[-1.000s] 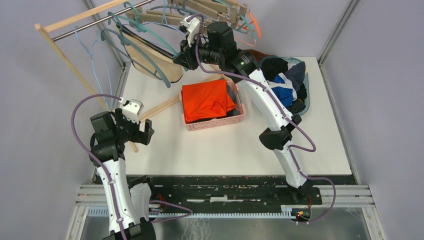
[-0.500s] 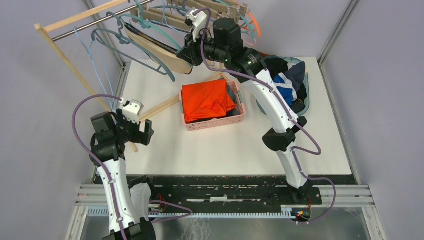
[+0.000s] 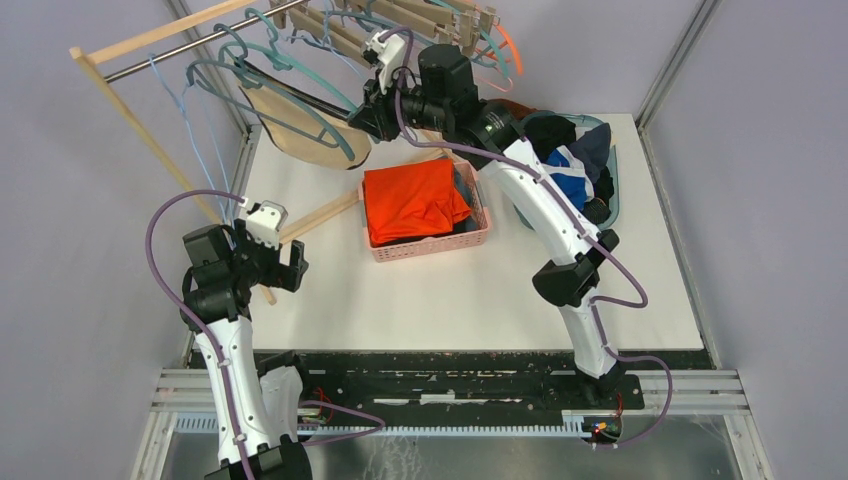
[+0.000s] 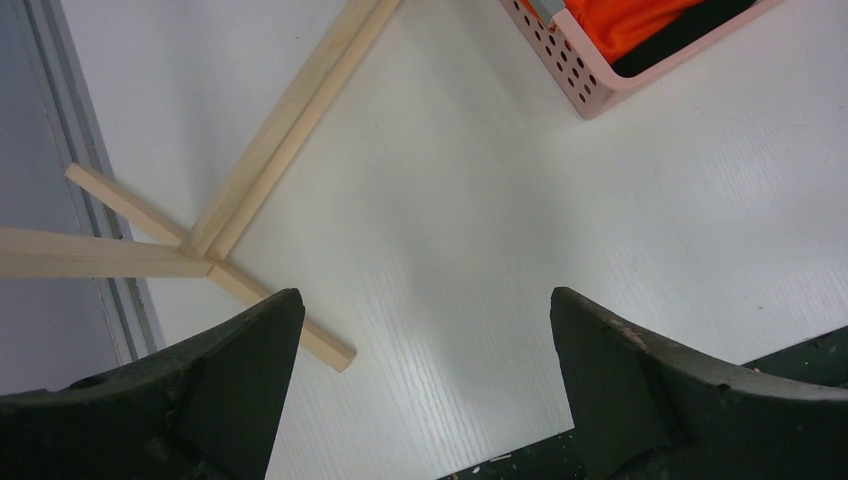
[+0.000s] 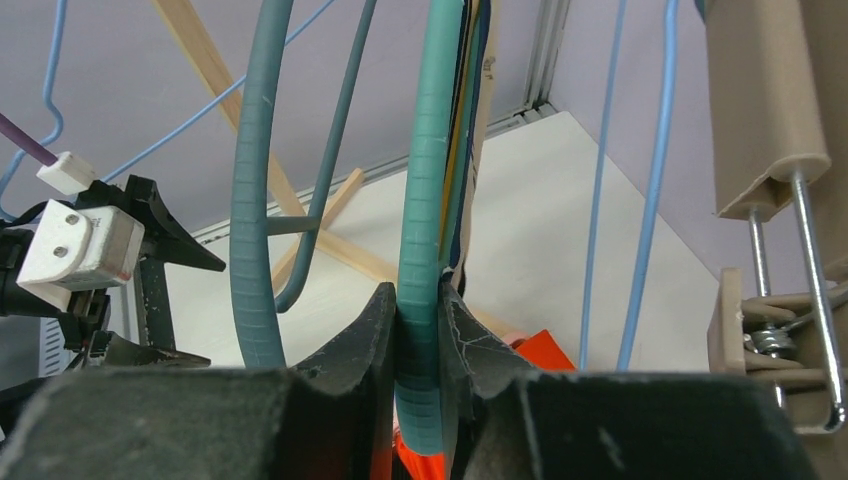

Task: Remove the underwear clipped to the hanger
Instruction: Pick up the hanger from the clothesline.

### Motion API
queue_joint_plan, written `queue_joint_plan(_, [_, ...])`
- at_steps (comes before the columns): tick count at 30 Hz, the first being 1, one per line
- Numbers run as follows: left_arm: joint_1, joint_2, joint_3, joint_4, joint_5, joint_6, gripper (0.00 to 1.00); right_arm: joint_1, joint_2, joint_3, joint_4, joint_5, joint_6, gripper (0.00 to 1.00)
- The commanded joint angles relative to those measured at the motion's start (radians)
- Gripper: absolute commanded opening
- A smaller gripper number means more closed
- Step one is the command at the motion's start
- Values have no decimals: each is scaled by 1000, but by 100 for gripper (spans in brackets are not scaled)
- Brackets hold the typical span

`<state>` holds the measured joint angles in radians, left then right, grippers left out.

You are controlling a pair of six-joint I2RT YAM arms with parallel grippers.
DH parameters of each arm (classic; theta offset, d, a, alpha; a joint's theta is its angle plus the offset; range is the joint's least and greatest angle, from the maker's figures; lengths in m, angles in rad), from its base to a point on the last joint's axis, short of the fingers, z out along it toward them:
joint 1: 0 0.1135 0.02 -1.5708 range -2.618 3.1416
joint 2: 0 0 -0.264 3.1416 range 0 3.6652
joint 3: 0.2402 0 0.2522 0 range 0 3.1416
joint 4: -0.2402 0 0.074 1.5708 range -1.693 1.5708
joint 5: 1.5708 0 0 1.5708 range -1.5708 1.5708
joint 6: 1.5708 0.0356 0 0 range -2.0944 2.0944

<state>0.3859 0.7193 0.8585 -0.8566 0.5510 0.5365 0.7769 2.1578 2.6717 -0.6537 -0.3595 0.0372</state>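
Observation:
A beige underwear [image 3: 300, 128] with a dark edge hangs on a teal hanger [image 3: 340, 147] under the clothes rail at the back left. My right gripper [image 3: 366, 112] is raised there and shut on that hanger. In the right wrist view its fingers [image 5: 365, 335] pinch the teal hanger [image 5: 425, 200], with a thin strip of tan and dark fabric [image 5: 476, 120] right beside it. My left gripper [image 3: 296, 268] hangs open low over the table's left side, far from the hanger; between its fingertips [image 4: 270, 330] only bare table shows.
A pink basket [image 3: 430, 242] with an orange garment [image 3: 412, 198] stands mid-table. A blue tub [image 3: 618, 185] of dark and blue clothes sits at the back right. The wooden rack's foot [image 4: 260, 160] crosses the left table. More hangers and clip hangers [image 3: 420, 18] crowd the rail.
The right gripper stayed up by the rail with the teal hanger, moving only a little; the beige underwear swung along. The left arm has not moved.

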Motion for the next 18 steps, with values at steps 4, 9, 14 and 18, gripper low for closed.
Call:
queue_joint_plan(4, [2, -7, -4, 47, 0, 12, 99, 2, -44, -10, 77, 14, -14, 36])
queue_joint_plan(9, [1, -6, -5, 41, -8, 15, 99, 2, -11, 36, 95, 18, -27, 48])
queue_joint_plan(14, [1, 0, -6, 37, -16, 19, 99, 4, 29, 81, 120, 13, -16, 53])
queue_joint_plan(18, [1, 6, -2, 36, -28, 22, 99, 4, 54, 108, 130, 13, -13, 55])
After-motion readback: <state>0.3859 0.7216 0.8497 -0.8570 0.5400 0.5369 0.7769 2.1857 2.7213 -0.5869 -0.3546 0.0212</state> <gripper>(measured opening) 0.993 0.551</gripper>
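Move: The right hand already pinches the near end of the teal hanger's arm. That hanger's middle lies about 16 cm left, 7 cm ahead and 5 cm above. From the same hand, the beige underwear hangs roughly 14 cm left, 5 cm ahead and 10 cm below, and the empty grey-green hanger's middle is some 16 cm left and 1 cm ahead. From the left hand, the teal hanger is roughly 22 cm ahead, 2 cm right and 27 cm above. The right fingers open around the teal hanger's arm, letting go, as the hand ends about 2 cm higher. ##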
